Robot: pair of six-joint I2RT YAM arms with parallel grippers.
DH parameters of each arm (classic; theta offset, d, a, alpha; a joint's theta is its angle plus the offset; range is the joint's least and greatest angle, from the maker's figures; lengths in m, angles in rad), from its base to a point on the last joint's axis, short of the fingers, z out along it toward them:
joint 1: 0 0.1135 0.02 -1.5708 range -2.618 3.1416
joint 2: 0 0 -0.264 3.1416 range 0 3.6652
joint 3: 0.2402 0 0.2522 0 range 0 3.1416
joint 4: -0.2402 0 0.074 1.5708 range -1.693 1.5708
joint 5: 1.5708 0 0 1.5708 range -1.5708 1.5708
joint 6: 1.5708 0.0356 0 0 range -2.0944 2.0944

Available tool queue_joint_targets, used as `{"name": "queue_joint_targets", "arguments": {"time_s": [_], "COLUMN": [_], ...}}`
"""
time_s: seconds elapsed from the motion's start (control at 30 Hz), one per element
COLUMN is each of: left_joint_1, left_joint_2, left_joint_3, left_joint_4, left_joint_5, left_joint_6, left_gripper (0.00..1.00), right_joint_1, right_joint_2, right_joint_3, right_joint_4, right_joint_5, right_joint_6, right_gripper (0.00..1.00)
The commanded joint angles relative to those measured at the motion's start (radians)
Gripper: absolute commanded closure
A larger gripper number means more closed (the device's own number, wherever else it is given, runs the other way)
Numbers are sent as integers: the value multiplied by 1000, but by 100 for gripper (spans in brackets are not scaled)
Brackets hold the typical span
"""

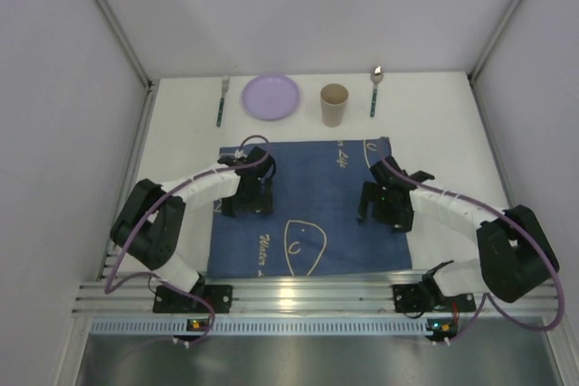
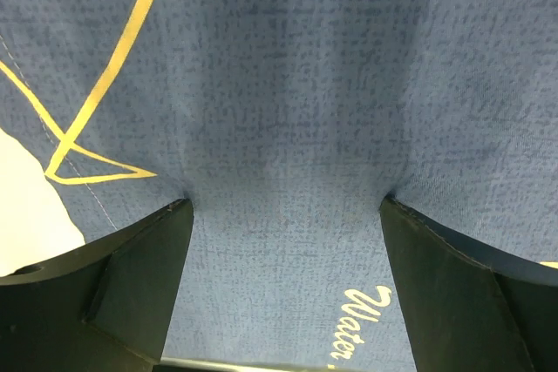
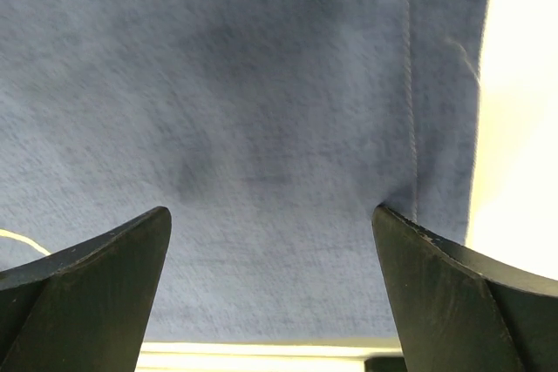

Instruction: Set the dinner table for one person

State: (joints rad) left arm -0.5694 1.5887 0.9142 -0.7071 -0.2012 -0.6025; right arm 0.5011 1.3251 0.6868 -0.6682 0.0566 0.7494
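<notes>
A dark blue placemat (image 1: 308, 210) with pale line drawings lies on the white dinner table (image 1: 181, 151), near the front. My left gripper (image 1: 246, 196) is open with its tips down on the mat's left part. My right gripper (image 1: 380, 205) is open with its tips down on the mat near its right edge. In the left wrist view, the gripper (image 2: 286, 206) is spread wide over the cloth (image 2: 288, 84), nothing between the fingers (image 2: 131, 285). In the right wrist view, the gripper (image 3: 272, 211) is also wide open on the cloth (image 3: 261, 84), with bare table (image 3: 523, 128) to the right.
Along the table's far side lie a fork (image 1: 223, 101), a purple plate (image 1: 270, 96), a tan cup (image 1: 334, 104) standing upright and a spoon (image 1: 374, 89). A silver metal rail (image 1: 308, 296) runs along the near edge. White walls close in both sides.
</notes>
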Motion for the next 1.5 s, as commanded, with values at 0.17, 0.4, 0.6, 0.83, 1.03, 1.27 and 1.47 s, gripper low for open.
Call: {"name": "queue_joint_targets", "arguments": {"time_s": [0.17,0.4,0.6,0.83,1.03,1.27,1.47], "left_joint_1": [22,23,19,11,9,11,26], "left_joint_2": [178,209,48,-122,-283,-230,-139], "left_joint_3": [156,256,290,204,155,278,377], "left_joint_4": [71,0,-123,-203,-184,-157,-94], "left_joint_5": [-55,-55,-70,-47,-21,-34,11], "left_joint_6": [44,6,-134,-311,-284,-80,78], "left_gripper": [4,4,4,4,4,4,3], "right_joint_1": [-96,-141,-147,-151,-174,-205,-216], "right_joint_2": [124,148,100,137,357,771,968], "right_joint_3": [148,189,279,569,945,1526,1669], "right_joint_4": [18,44,15,-67,-96,-293,-301], "right_joint_5": [32,-9,-50,-159,-186,-77,12], "right_joint_6": [-113,-182,-223,-292,-283,-260,-226], "right_gripper": [0,0,1,0,0,1,3]}}
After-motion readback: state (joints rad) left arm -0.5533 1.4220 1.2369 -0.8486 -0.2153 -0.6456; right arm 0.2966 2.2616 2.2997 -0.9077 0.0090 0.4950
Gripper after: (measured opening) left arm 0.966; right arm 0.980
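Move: Resting with open fingertips on the blue placemat, the right hand has the beige cup some 35 cm ahead, 11 cm left and 4 cm higher. From that hand, the spoon lies about 43 cm straight ahead and the placemat's middle 7 cm ahead, 19 cm left. From the left hand, the placemat's middle is 4 cm ahead, 15 cm right; the plate 38 cm ahead, 5 cm right; the fork 37 cm ahead, 9 cm left. Still pressing down on the placemat, both hands push it forward about 5 cm and slightly right, then lift off. The right swings forward in a high arc, tilting its fingertips outward, then sinks towards the cup's right rim, wide open. The left rises about 14 cm, easing back then forward again, open, its fingertips tilting forward. ##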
